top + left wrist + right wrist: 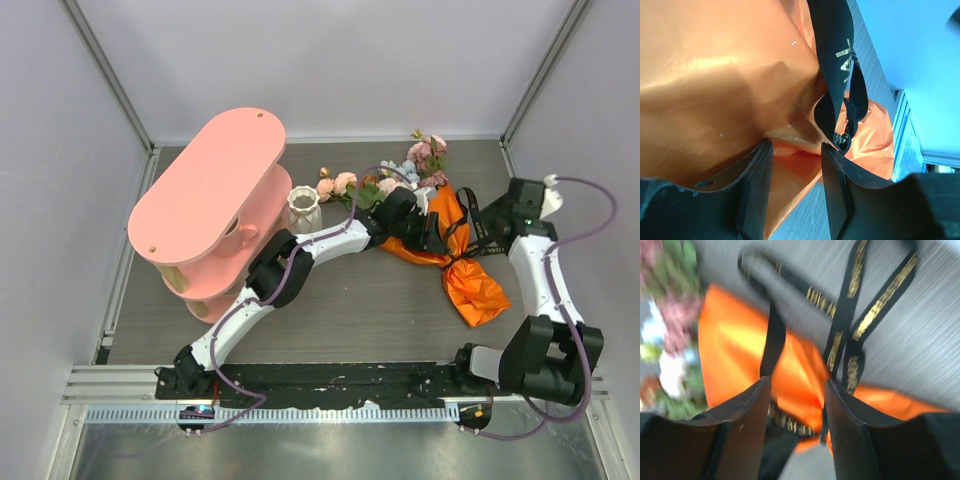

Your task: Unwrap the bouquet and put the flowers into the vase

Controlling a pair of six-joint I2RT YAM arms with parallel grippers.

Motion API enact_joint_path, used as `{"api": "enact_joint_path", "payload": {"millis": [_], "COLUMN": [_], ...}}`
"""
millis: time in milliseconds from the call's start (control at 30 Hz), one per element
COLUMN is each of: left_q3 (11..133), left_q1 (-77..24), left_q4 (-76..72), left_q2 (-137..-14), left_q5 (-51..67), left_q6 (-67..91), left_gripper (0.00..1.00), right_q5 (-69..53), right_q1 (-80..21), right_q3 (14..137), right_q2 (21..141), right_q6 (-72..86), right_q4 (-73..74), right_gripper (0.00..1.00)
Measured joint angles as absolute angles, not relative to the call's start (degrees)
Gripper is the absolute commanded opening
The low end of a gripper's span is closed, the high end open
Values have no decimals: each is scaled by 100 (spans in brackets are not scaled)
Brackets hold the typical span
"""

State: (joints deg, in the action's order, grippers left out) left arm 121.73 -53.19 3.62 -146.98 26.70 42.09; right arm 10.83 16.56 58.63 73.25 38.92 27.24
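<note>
The bouquet (470,285) lies on the table at centre right, its orange paper (715,75) still bound by the black printed ribbon (837,50). The flowers (425,155) spread from its far end toward the white ribbed vase (304,210), which stands upright beside the pink shelf. My left gripper (793,150) is part open around a fold of the bouquet's paper just below the knot. My right gripper (796,385) hovers open over the ribbon (855,290). Ribbon strands and orange paper (740,340) lie loose between its jaws. That view is blurred, with flowers (670,315) at its left edge.
A pink two-tier shelf (210,190) fills the left of the table, a cup inside it. More flower heads (335,185) lie just right of the vase. Enclosure walls close off the back and sides. A metal rail (330,375) runs along the near edge.
</note>
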Motion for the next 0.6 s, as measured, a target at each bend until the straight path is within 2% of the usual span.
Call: {"api": "enact_joint_path", "payload": {"millis": [33, 133, 333, 600], "left_q3": [12173, 12178, 12204, 12287], "left_q1": [-5319, -5319, -5319, -5317], "left_q4": [360, 353, 355, 370], "left_q2": [-14702, -14706, -14728, -14770], "left_q5": [2676, 2685, 2698, 2700], "left_q6": [4211, 4230, 4296, 4311], "left_gripper": [47, 48, 47, 46], "right_q5": [985, 563, 165, -19], "right_q1": [1500, 1013, 915, 414], "right_q3": [5660, 4978, 4073, 3920], "right_q2": [7201, 6810, 6460, 6670], "right_q6": [3887, 3896, 3732, 3343], "right_q4": [2755, 2884, 2805, 2484], "right_gripper": [43, 33, 33, 28]}}
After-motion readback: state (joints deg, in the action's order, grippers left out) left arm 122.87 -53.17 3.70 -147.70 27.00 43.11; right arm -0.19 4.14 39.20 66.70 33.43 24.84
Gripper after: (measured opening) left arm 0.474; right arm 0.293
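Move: The ribbon knot at the orange wrapper's waist lies about 11 cm left of the right gripper, 5 cm back and 11 cm below. The wrapper's gathered tail is roughly 13 cm back, 5 cm left and 12 cm below; the black ribbon loop is some 8 cm ahead, 7 cm left and 11 cm below. From the left gripper, the knot is about 6 cm right, 3 cm back and 2 cm lower. Swing the right gripper back in to the knot: about 11 cm left and 9 cm down while drawing back some 6 cm, quickly at first, then easing in. Turn it roughly 25 degrees counter-clockwise, tip the fingers a little further down and narrow them to about half their gap, without shutting. Keep the left gripper still beside the knot, its fingers half open. ##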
